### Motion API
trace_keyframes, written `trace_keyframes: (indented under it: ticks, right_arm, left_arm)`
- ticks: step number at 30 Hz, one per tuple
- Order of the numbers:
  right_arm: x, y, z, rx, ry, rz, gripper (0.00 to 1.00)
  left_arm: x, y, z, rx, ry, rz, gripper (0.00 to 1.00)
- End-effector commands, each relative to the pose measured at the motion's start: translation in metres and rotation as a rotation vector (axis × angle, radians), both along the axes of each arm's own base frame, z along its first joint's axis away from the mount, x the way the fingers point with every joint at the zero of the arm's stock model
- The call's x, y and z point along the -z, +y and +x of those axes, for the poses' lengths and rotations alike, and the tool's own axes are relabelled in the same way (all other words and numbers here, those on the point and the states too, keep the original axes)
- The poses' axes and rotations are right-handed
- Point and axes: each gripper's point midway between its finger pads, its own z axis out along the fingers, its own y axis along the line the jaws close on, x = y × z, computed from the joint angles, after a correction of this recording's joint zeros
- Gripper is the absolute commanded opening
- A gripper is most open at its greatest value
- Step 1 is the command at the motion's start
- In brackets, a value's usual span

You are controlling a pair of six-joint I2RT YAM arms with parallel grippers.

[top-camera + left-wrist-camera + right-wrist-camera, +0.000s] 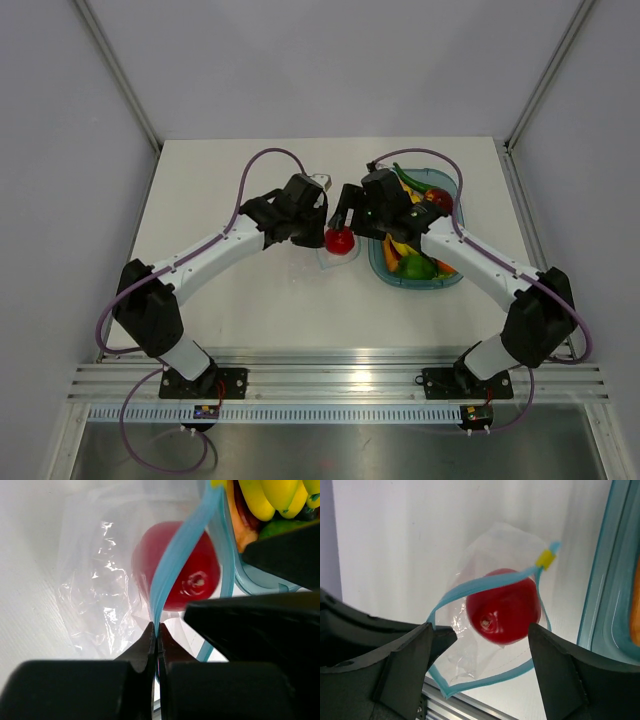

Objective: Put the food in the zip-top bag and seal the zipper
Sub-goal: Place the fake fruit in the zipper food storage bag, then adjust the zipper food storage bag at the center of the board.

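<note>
The clear zip-top bag (490, 545) hangs from my left gripper with its mouth held open. Its light blue zipper (485, 583) forms a loop, with a yellow slider (546, 558) at one end. A red round fruit (504, 612) sits in the open mouth, partly under the plastic. My left gripper (157, 632) is shut on the zipper (175, 560), pinching the strip between its tips, with the red fruit (192, 582) just beyond. My right gripper (480, 630) hangs open directly above the fruit, touching nothing. From above, both grippers meet over the red fruit (339, 240).
A blue-tinted clear tray (376, 262) stands right of the bag, holding yellow bananas (400, 247), a green pepper (417, 266) and other toy food. Its rim (600, 580) lies close beside the bag. Grey walls enclose the table; an aluminium rail runs along the near edge.
</note>
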Motion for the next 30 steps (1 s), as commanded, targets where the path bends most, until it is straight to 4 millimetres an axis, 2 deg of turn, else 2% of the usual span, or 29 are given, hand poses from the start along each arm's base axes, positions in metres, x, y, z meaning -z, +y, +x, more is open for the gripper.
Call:
trace_keyframes:
  ticks: [1, 5, 8, 11, 18, 22, 25, 27, 30]
  right_arm:
    - [-0.029, -0.009, -0.002, 0.028, -0.080, 0.023, 0.84]
    - [-0.022, -0.018, -0.002, 0.054, -0.076, -0.012, 0.80]
    - [-0.010, -0.028, -0.004, 0.089, -0.067, -0.042, 0.62]
    - [0.004, -0.036, -0.007, 0.117, -0.042, -0.077, 0.54]
    - [0.039, -0.043, -0.017, 0.129, 0.022, -0.109, 0.52]
    - [0.057, -0.040, -0.018, 0.116, 0.060, -0.120, 0.48]
    - [0.071, -0.028, -0.019, 0.081, 0.092, -0.088, 0.47]
    - [0.075, -0.012, -0.018, 0.036, 0.096, -0.035, 0.44]
    - [0.068, -0.003, -0.013, 0.023, 0.081, 0.004, 0.10]
  left_arm:
    - [-0.035, -0.009, 0.010, 0.012, -0.079, -0.085, 0.00]
    - [-0.036, -0.008, 0.010, 0.014, -0.080, -0.085, 0.00]
    - [-0.037, -0.007, 0.008, 0.014, -0.080, -0.088, 0.00]
    - [-0.037, -0.006, 0.008, 0.014, -0.084, -0.086, 0.00]
    - [-0.038, -0.004, 0.008, 0.011, -0.088, -0.081, 0.00]
    - [-0.041, -0.004, 0.008, 0.013, -0.093, -0.087, 0.00]
    - [-0.043, -0.003, 0.007, 0.011, -0.094, -0.091, 0.00]
    - [-0.043, -0.003, 0.007, 0.010, -0.093, -0.092, 0.00]
    - [-0.042, -0.001, 0.007, 0.007, -0.095, -0.087, 0.00]
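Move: The right hand, wide open above the bag's mouth, is after the right-hand lip of the bag, about 2 cm back, 2 cm right and 9 cm below. The yellow zip slider lies roughly 4 cm ahead, 1 cm right and 7 cm down; the tomato sits in the bag about 2 cm ahead, 3 cm left and 12 cm down. The tray's middle is some 16 cm right, 5 cm ahead and 14 cm lower. For the left hand that lip is 8 cm right, 1 cm ahead, 6 cm lower. Up a couple of centimetres off the tomato, the right hand then drops about 11 cm, swinging back and out to the right before coming in left again to the bag's right-hand lip. Its fingers narrow on the way and close almost fully at the bottom, pinching the blue strip, while the left hand keeps its hold on the opposite lip. ##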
